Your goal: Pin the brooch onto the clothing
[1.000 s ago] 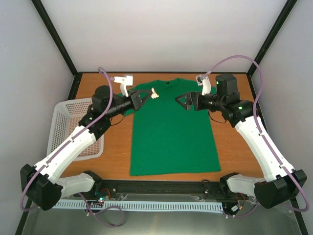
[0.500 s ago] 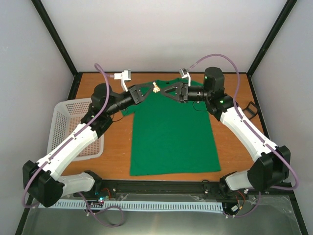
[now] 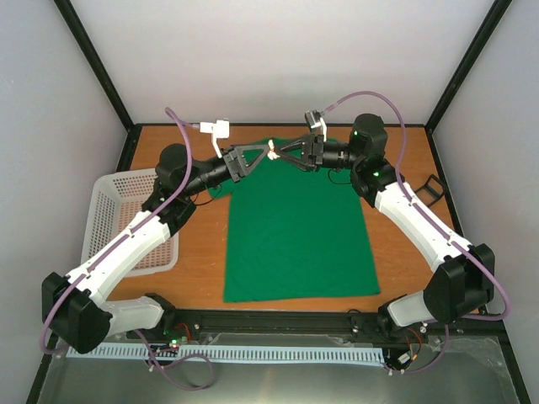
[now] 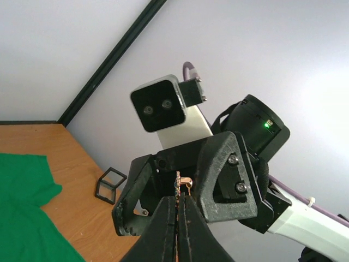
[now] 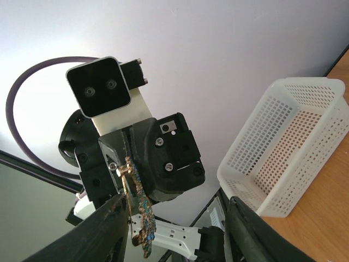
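Note:
The green clothing [image 3: 295, 227] lies flat on the table, and its sleeve shows low left in the left wrist view [image 4: 22, 218]. Above its collar my left gripper [image 3: 266, 152] is shut on the small glittering brooch [image 3: 272, 151]. The brooch [image 4: 183, 182] sticks up from the closed left gripper [image 4: 178, 200], pin side to the right. My right gripper [image 3: 280, 155] faces it tip to tip, open, with a finger on each side of the brooch. In the right wrist view the brooch [image 5: 139, 210] hangs close to the left finger [image 5: 106, 224] of the right gripper [image 5: 177, 218].
A white mesh basket [image 3: 118, 219] stands at the table's left edge, also seen in the right wrist view [image 5: 283, 164]. A small black square frame box [image 3: 432, 187] sits at the right edge, behind the right arm [image 4: 112, 184].
The right arm has swung left from beside the shirt to meet the left gripper, and its jaws have narrowed around the brooch. The left gripper lifted the brooch slightly toward the collar.

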Tool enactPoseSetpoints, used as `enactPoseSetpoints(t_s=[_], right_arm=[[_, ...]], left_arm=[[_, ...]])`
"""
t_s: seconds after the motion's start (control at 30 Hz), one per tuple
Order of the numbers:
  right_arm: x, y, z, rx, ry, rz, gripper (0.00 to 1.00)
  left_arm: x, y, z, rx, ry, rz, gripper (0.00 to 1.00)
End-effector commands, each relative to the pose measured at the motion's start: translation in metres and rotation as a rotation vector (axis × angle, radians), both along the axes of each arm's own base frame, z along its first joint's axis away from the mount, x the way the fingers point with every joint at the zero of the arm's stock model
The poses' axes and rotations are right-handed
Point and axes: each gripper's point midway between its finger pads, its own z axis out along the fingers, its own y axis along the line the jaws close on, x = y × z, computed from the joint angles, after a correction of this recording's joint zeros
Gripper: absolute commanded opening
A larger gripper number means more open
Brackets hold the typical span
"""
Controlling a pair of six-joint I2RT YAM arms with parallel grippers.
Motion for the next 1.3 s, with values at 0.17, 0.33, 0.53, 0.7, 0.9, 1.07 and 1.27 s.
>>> enactPoseSetpoints(t_s=[0.17,0.33,0.53,0.7,0.9,1.07,1.27], right_arm=[[0.0,0.004,0.0,0.018,0.038,0.012,0.47],[-0.001,0.006,-0.007,0.0,0.058,0.024,0.47],[-0.005,0.012,-0.015,-0.021,0.075,0.047,0.47],[-0.014,0.007,-0.01,-0.044,0.037,0.052,0.5],[-0.029,-0.021,0.0,-0.051,-0.074,-0.03,0.7],[-0.038,-0.042,-0.013,-0.111,-0.181,-0.072,0.74],[-0.044,-0.058,-0.003,-0.173,-0.528,-0.187,0.74]], left_arm=[[-0.018,0.001,0.025,-0.01,-0.174,-0.033,0.01],[-0.021,0.001,0.029,-0.015,-0.194,-0.046,0.01],[-0.022,0.001,0.032,-0.01,-0.215,-0.046,0.01],[-0.018,0.003,0.031,0.008,-0.229,-0.016,0.01],[-0.022,0.005,0.031,0.035,-0.303,-0.006,0.01],[-0.033,0.005,0.034,0.052,-0.418,-0.023,0.01],[-0.07,0.006,0.043,0.044,-0.714,-0.105,0.01]])
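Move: The brooch stands pinched at the left fingertips, about 1 cm to the right of the left hand point. It lies about 2 cm to the left of the right hand point, level with it, just at that hand's half-open fingers. The green shirt lies spread some 40 cm below, its middle roughly 8 cm to the left hand's right, straight ahead 0. The white basket is about 39 cm to the left hand's left, on the table. The right hand opens wider, withdrawing about 6 cm back-right from the brooch, which the left draws back, still pinched. ##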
